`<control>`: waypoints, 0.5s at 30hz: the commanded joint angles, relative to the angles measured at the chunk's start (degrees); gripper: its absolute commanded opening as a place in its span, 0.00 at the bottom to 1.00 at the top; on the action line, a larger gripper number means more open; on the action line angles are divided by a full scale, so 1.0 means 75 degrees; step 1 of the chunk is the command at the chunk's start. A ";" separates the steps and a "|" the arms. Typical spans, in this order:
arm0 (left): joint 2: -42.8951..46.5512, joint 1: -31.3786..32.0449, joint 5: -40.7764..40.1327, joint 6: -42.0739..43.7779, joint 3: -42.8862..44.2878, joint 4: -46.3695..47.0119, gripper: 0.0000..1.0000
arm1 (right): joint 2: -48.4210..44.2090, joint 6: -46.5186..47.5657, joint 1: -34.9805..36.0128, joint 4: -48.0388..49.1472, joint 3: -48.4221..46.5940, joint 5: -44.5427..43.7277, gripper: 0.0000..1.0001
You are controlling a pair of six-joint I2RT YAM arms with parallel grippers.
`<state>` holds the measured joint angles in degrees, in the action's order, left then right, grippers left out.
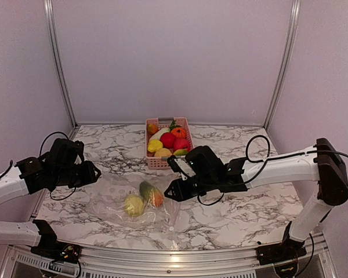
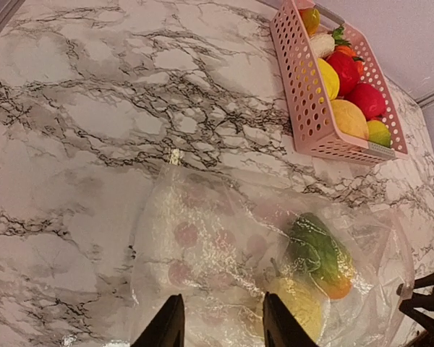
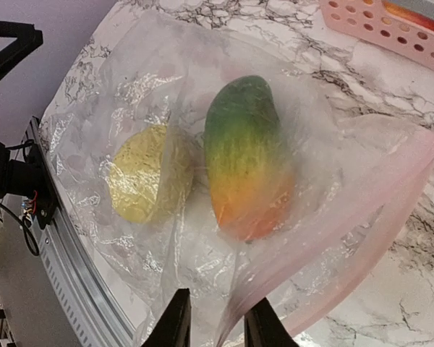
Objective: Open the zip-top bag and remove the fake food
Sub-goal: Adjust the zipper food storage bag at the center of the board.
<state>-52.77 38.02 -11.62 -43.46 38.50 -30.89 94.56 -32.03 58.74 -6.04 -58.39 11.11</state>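
Note:
The zip-top bag [image 1: 136,200] lies flat on the marble table in front of the pink basket. Inside it are two pieces of fake food: a green-to-orange mango [image 3: 246,159] and a yellow fruit [image 3: 148,173]. My left gripper [image 2: 220,329] hovers over the bag's left part [image 2: 202,246], jaws apart, with nothing between them. At the bag's right edge my right gripper [image 3: 218,325] has its fingers slightly apart. A raised fold of the bag by the pinkish zip strip [image 3: 362,238] stands between them. More fake food [image 1: 168,140] fills the basket.
The pink slotted basket [image 1: 159,164] stands just behind the bag, holding red, yellow, orange and green pieces. The table's metal front rail [image 3: 65,253] runs close to the bag's near edge. Purple walls close in the back and both sides.

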 commanded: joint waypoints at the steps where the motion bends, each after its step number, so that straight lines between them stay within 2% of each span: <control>1: 0.0008 0.0221 -0.0016 0.0239 0.0479 -0.0479 0.38 | -0.0218 0.0056 -0.0169 0.0149 0.0117 0.0016 0.28; 5: -0.0347 0.0772 0.0398 0.0117 0.0653 0.0175 0.33 | -0.0362 0.0050 -0.0293 0.0166 0.0239 -0.0041 0.40; 9: -0.1100 0.1182 0.0859 -0.0146 0.0478 0.1118 0.21 | -0.0513 0.0040 -0.0388 0.0119 0.0282 -0.0134 0.48; 13: -0.1678 0.1262 0.1054 -0.0488 -0.0006 0.1877 0.08 | -0.0832 0.0004 -0.0485 -0.0062 0.0438 -0.0434 0.53; 15: -0.1901 0.1255 0.1095 -0.0641 -0.0269 0.2157 0.06 | -0.1073 -0.0074 -0.0579 -0.0183 0.0661 -0.0664 0.53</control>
<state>-64.36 47.29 -5.30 -45.71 39.94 -21.04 90.15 -31.64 55.72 -6.02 -55.75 9.74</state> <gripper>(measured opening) 0.078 0.529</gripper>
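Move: The yellow fruit in the bag lies about 12 cm to the left hand's right, nearly level with it fore and aft and some 11 cm below. The mango is about 20 cm to that hand's right and 5 cm ahead. From the right hand, the bag's mouth is about 3 cm to the right, 2 cm ahead and 8 cm down; the yellow fruit is 14 cm left and 1 cm ahead, the mango 7 cm left and 7 cm ahead. The right fingers open wider and come free of the bag's mouth, that hand easing about 3 cm to the right and forward, dipping slightly before it rises. Meanwhile the left hand sweeps some 8 cm right over the bag towards the yellow fruit, first rising a little, then sinking about 4 cm as its empty fingers close nearly shut and its wrist turns some 10 degrees clockwise. ##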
